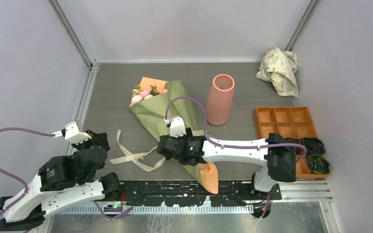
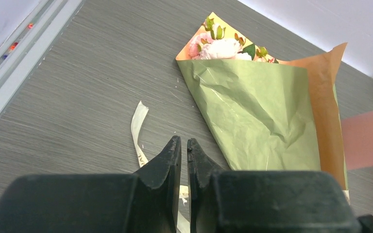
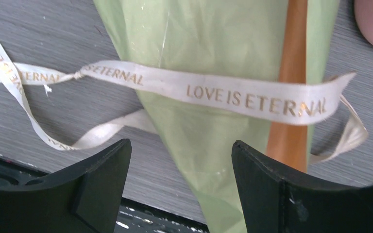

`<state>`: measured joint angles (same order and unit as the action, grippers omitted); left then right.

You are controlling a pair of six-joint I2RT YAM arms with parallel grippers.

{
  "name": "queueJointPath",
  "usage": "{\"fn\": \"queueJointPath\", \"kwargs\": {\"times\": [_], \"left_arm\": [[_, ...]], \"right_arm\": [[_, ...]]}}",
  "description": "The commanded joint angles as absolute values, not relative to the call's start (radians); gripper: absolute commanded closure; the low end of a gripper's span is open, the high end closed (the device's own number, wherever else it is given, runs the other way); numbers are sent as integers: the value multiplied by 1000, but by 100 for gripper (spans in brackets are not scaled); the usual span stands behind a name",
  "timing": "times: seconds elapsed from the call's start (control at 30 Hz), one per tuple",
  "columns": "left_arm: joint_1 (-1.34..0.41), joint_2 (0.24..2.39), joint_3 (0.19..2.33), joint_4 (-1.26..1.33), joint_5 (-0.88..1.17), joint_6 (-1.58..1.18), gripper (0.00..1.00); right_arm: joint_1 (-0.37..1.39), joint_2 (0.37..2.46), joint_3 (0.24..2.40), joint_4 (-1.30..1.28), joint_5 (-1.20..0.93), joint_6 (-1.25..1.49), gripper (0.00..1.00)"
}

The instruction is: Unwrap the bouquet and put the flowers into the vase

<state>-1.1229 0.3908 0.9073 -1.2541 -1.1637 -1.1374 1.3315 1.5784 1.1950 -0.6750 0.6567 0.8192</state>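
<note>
The bouquet lies flat on the table, a cone of olive-green and orange paper whose tip points toward the near edge. The flowers, pink blooms, peek out of its wide far end. A beige ribbon printed with gold letters lies loose over the cone and trails left. My right gripper stands open, its jaws straddling the narrow green part without touching it. My left gripper hovers left of the bouquet, its jaws nearly together and empty. The pink vase stands upright just right of the bouquet.
Crumpled cream printed paper sits in the far right corner. An orange compartment tray lies at the right, with dark coiled items in its near cells. The enclosure's walls close in the left, right and back.
</note>
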Motion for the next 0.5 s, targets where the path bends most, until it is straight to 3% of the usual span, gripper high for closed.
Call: {"fn": "queueJointPath", "kwargs": {"times": [0.0,0.23,0.47], "left_arm": [[-1119,370,908,-1227,-1168,-1109,89],[-1118,331,908,-1249,-1169,-1100,89],[-1118,268,895,-1272,-1180,-1103,89]], "right_arm": [[1258,1618,1262,-609,587,817,19],[1126,1661,1232,-509,489,838,19],[1106,1737,1294,-497,483,820,20]]}}
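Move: The wrapper's broad upper green part lies straight ahead of the right hand, about 11 cm out and 10 cm below its open fingers. The ribbon crosses the wrapper only some 4 cm ahead, at much the same depth. The flowers show about 21 cm ahead and 10 cm to the left, and the vase stands 14 cm ahead and 17 cm to the right. From the left hand, the wrapper is roughly 11 cm ahead, 23 cm to the right and 23 cm below. Towards the wrapper's upper green part, across the ribbon, the right hand reaches forward about 7 cm while sinking some 3 cm. The fingers stay wide open as the wrist tips a little further down and turns about 10 degrees clockwise, bringing the right finger close to the raised paper edge; contact with the paper can't be made out. ##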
